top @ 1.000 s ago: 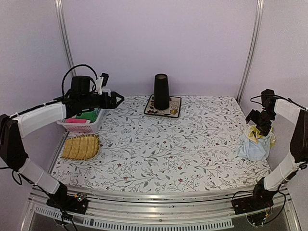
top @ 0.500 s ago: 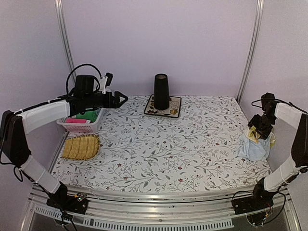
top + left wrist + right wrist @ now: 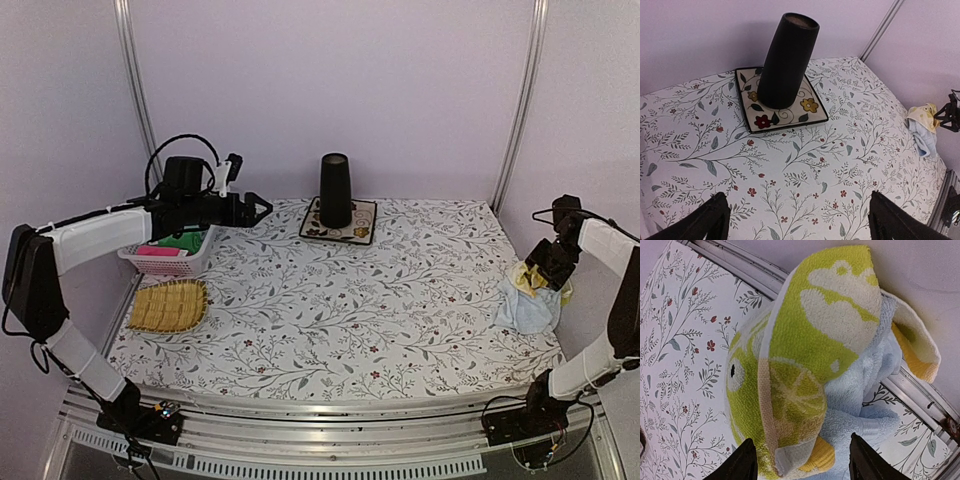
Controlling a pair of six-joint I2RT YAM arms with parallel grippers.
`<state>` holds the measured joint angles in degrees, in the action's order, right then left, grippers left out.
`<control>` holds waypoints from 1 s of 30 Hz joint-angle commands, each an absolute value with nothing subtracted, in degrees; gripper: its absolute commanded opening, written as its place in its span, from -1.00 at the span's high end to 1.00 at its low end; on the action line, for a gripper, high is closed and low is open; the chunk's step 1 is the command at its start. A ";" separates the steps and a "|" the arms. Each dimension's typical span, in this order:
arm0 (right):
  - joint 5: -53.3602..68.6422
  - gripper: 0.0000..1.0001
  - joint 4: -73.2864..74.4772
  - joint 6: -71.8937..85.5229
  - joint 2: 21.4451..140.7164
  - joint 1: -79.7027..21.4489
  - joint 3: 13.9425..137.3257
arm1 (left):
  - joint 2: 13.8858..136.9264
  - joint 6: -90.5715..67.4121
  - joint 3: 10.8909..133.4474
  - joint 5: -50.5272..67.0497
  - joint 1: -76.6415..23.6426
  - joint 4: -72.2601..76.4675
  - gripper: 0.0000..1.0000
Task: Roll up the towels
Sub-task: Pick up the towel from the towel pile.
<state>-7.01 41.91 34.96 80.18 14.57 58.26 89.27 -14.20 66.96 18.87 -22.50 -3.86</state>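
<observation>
The two towels lie bunched in one heap at the table's right edge, against the wall. The yellow-green towel (image 3: 546, 281) (image 3: 805, 340) drapes over the light blue towel (image 3: 527, 310) (image 3: 860, 390). My right gripper (image 3: 552, 266) (image 3: 802, 447) is down on the heap, its jaws apart with one finger on each side of the cloth, which fills the space between them. My left gripper (image 3: 262, 209) (image 3: 800, 200) hovers open and empty above the back left of the table. From there, the heap shows far off to the right (image 3: 922, 120).
A tall black vase (image 3: 335, 190) stands on a square flowered mat (image 3: 340, 222) at the back centre. A white basket (image 3: 172, 258) with coloured items and a woven straw tray (image 3: 170, 305) sit at the left. The metal rail and wall (image 3: 920, 390) run right behind the heap.
My right gripper has shifted right onto the towel heap, its jaws narrowing around the cloth. The left arm has reached a little further right, still open.
</observation>
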 commanded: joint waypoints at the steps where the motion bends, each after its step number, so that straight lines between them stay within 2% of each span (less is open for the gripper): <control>1: -7.99 -0.24 40.08 34.91 81.54 14.87 57.75 | 90.23 -14.15 68.96 19.70 -23.25 -3.47 -0.93; 10: -7.90 0.00 38.59 33.60 83.39 14.89 57.70 | 90.77 -14.22 69.65 19.84 -23.38 -3.49 -0.93; 16: -8.75 0.51 40.62 32.80 82.19 14.89 59.55 | 91.21 -14.57 70.18 20.04 -23.60 -3.50 -0.93; 19: -9.53 0.89 41.87 31.86 80.94 14.88 61.50 | 91.62 -14.59 70.39 20.16 -23.64 -3.52 -0.93; 26: -8.55 0.96 41.57 27.57 76.00 13.94 70.63 | 93.16 -14.62 72.04 20.81 -23.89 -3.33 -0.93; 30: -2.30 0.96 38.04 23.85 74.46 12.45 78.53 | 94.21 -14.60 73.65 21.39 -24.02 -3.33 -0.93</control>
<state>-7.64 42.30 28.38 77.56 13.91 71.37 92.99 -14.63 70.98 20.23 -23.20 -3.84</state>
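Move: The right hand hovers just over the heap: the middle of the yellow-green towel lies about 4 cm ahead of it, a centimetre to its right and some 4 cm lower, with a fold between the open fingers. The light blue towel beneath it is centred about 2 cm back, 1 cm to the left and 7 cm below the hand. From the left hand the yellow-green towel lies roughly 60 cm right, 7 cm back and 16 cm below. Down first, barely 1.5 cm and slowly, the right hand settles into the yellow-green towel while its half-open fingers close and pinch an upper edge of the cloth. Then it climbs quickly, ending some 10 cm above its start and about 4 cm farther forward, the fingers tipping outward by roughly 15 degrees as they keep the towel. ##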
